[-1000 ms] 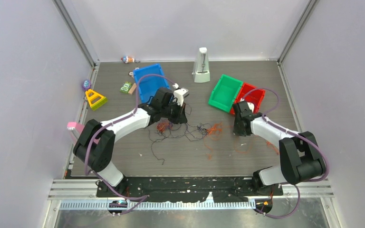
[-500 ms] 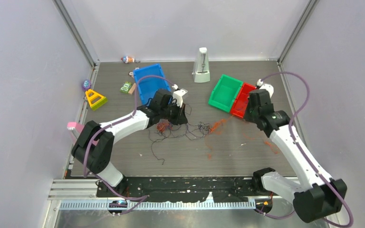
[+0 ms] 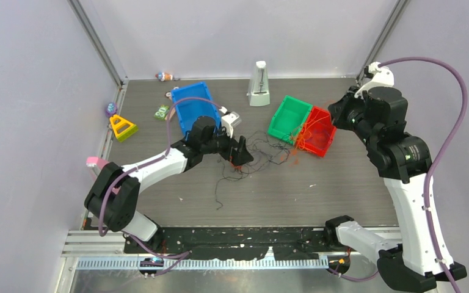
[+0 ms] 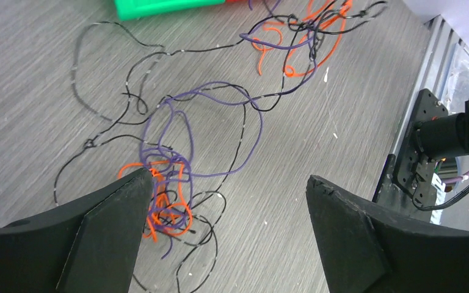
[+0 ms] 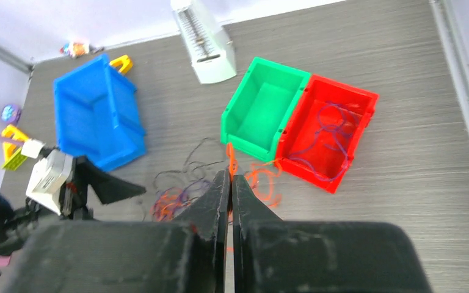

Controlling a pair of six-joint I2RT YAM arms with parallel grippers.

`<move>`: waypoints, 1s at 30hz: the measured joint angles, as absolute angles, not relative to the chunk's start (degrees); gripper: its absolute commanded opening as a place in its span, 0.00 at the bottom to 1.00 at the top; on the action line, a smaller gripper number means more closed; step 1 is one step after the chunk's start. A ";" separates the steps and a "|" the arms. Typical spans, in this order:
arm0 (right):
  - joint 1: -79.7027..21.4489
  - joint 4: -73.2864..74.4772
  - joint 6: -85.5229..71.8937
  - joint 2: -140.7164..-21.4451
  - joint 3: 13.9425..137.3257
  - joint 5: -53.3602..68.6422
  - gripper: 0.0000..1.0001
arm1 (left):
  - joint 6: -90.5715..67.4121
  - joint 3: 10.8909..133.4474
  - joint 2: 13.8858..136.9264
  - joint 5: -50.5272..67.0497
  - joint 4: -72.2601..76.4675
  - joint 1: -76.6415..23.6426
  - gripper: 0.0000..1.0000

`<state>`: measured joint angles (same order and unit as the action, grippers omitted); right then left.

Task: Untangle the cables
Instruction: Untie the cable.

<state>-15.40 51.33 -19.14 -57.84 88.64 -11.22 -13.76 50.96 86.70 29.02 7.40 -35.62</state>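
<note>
The cables are thin orange, purple and black strands strewn over the grey table point(image 3: 262, 148). A small knotted clump point(image 4: 166, 198) lies against my left gripper's left finger point(image 4: 107, 226). My left gripper point(image 3: 242, 154) is low over the table and open, with bare table between its fingers in the left wrist view point(image 4: 227, 178). My right gripper point(image 3: 337, 115) is raised high near the back right, above the bins. It is shut on an orange strand point(image 5: 231, 155) that runs down to orange loops point(image 3: 302, 137) by the red bin. Purple loops point(image 5: 330, 131) show over the red bin.
A green bin point(image 3: 288, 119) and a red bin point(image 3: 320, 131) stand side by side at the back right. A blue bin point(image 3: 192, 107) is behind the left arm. A white metronome point(image 3: 258, 83) stands at the back, with a yellow triangle point(image 3: 122, 127) and small toys at the far left.
My right arm has lifted from the table up and back to the right, shut on the orange strand. The tangle has been dragged right toward the bins. My left gripper has shifted slightly right.
</note>
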 measured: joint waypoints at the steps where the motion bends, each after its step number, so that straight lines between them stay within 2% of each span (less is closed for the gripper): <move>1: -15.40 51.77 -18.96 -58.22 89.23 -9.91 0.05 | -13.74 50.98 86.70 29.15 8.62 -35.77 0.97; 6: -15.40 53.78 -17.80 -61.93 92.68 -2.44 0.05 | -14.15 53.21 86.85 29.26 9.80 -36.42 0.94; 11: -15.40 54.98 -16.38 -65.04 93.65 2.90 0.06 | -14.52 61.43 89.38 30.33 11.00 -37.65 0.84; 15: -15.40 55.61 -15.70 -65.25 94.21 5.30 0.05 | -14.55 68.71 93.03 31.51 11.60 -39.75 0.75; 22: -15.42 55.51 -15.20 -65.25 94.65 8.10 0.05 | -14.61 74.89 99.72 32.21 11.81 -43.35 0.68; 26: -15.42 55.48 -15.16 -65.25 94.91 9.17 0.05 | -14.61 76.38 103.00 32.18 11.51 -44.38 0.57; 30: -15.42 55.33 -15.22 -65.25 95.15 10.09 0.05 | -14.74 79.31 105.60 32.23 10.96 -44.80 0.55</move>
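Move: The orange bundle, hanging on the strand that the right fingers already hold, lies about 18 cm right of the left hand, 4 cm ahead and 9 cm lower. The purple-orange clump is about 13 cm below that hand, 2 cm ahead and level sideways; the red tray is some 14 cm ahead, 28 cm right and 11 cm lower. From the right hand, the bundle lies about 35 cm below, 4 cm ahead and 6 cm left. Left arcs up, 13 cm right towards the orange bundle, half closing; right, still pinching, goes 6 cm left. ##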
